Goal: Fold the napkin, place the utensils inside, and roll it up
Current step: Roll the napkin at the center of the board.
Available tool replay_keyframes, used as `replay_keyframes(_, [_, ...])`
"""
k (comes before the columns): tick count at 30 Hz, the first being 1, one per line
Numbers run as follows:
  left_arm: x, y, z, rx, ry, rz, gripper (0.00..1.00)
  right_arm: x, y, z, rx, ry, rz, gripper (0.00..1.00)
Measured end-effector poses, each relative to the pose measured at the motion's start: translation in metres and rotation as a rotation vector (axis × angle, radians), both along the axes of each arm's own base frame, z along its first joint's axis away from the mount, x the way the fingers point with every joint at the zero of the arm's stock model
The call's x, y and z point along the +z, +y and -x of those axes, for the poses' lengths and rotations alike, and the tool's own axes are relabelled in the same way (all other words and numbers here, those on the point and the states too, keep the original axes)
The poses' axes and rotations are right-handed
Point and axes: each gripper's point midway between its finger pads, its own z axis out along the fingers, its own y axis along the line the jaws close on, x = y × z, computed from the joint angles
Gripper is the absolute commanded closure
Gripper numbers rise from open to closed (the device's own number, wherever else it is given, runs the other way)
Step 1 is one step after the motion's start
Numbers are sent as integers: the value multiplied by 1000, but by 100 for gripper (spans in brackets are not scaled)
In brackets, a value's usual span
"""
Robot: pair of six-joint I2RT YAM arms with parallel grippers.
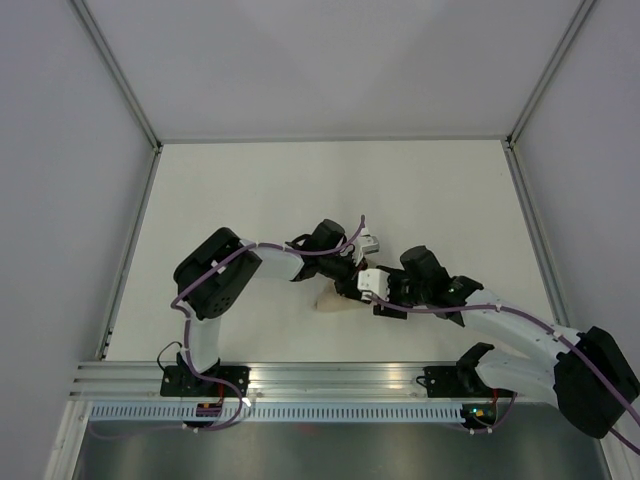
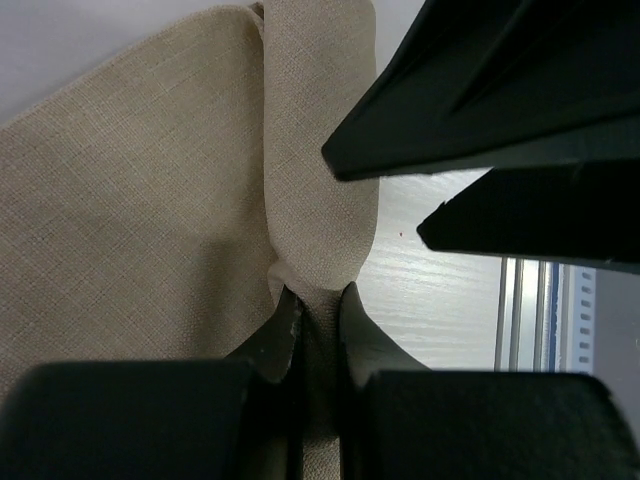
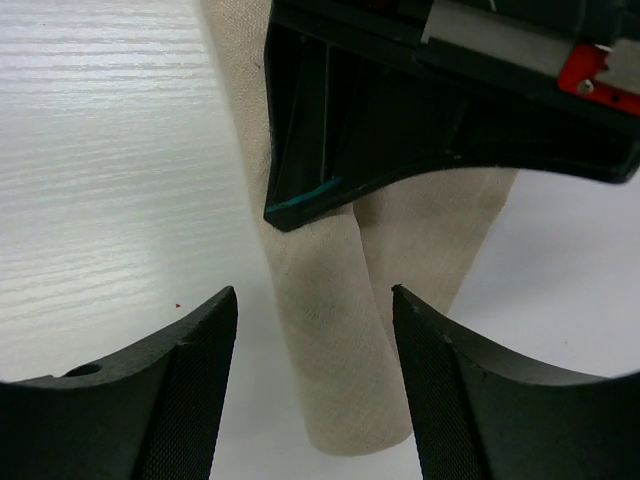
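The napkin (image 3: 345, 340) is a beige cloth rolled over along one edge, lying on the white table. In the top view only a small tan end of the napkin (image 1: 332, 304) shows below the two wrists. My left gripper (image 2: 315, 296) is shut on a raised fold of the napkin (image 2: 130, 200), with cloth pinched between its fingertips. My right gripper (image 3: 314, 295) is open, one finger on each side of the roll's end, neither touching it. The left gripper's black body (image 3: 400, 110) hangs just beyond it, over the roll. The utensils are hidden.
A white table (image 1: 300, 190) is bounded by grey enclosure walls with metal frame posts. An aluminium rail (image 1: 330, 378) runs along the near edge, and the rail (image 2: 530, 310) lies close beside the napkin. The two wrists crowd together over the cloth.
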Motion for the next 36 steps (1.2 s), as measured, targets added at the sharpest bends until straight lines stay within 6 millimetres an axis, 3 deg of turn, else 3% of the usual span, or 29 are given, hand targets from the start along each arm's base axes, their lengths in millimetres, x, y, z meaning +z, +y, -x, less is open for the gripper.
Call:
replay_keyframes(7, [0,-1,0,2,17,-6,98,-14,11,-2,41,-43,54,33])
replay_keyframes(11, [0,-1,0,1,25,-10,97,-25,11,0,52,-46,85,41])
replay_keyframes(14, [0,-1,1,-1,29,-11,88,-30,11,-1,50,-47,101,51])
replay_keyframes(15, [0,-1,1,-1,29,-11,85,-32,11,-2,48,-50,106,63])
replay_keyframes(16, [0,-1,1,-1,29,-11,81,-32,11,-4,47,-58,110,68])
replay_keyframes(17, [-1,-1,1,-1,30,-12,73,-32,11,-6,42,-63,110,72])
replay_keyframes(21, [-1,0,0,8,26,-20,61,-33,11,-8,42,-71,111,85])
replay_keyframes(29, [2,12,-6,65,3,-59,48,-33,12,-8,45,-70,107,91])
replay_keyframes(36, [17,39,-33,233,-90,-87,47,-35,18,-10,63,-49,113,95])
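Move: The rolled-up near edge of the napkin runs left-right, its middle still pinched in the left fingertips. The roll's right part, which the open right fingers straddle from above, lies about 3 cm below the right hand, some 1 cm farther out and 1 cm to its left. The roll's right end is about 3 cm to the right hand's right, roughly 1 cm nearer the base. The unrolled flap lies about 5 cm ahead of the right hand and 3 cm to its left, on the table. The roll's right part is taken over by the right hand: it sinks about 3.5 cm over it, edging left along it, and closes its fingers to pinch the cloth. While that grip holds, the left fingers open to about half and let go of the roll, then the left hand leaves to the left and forward, rising a little, turning some 15 degrees counter-clockwise. ##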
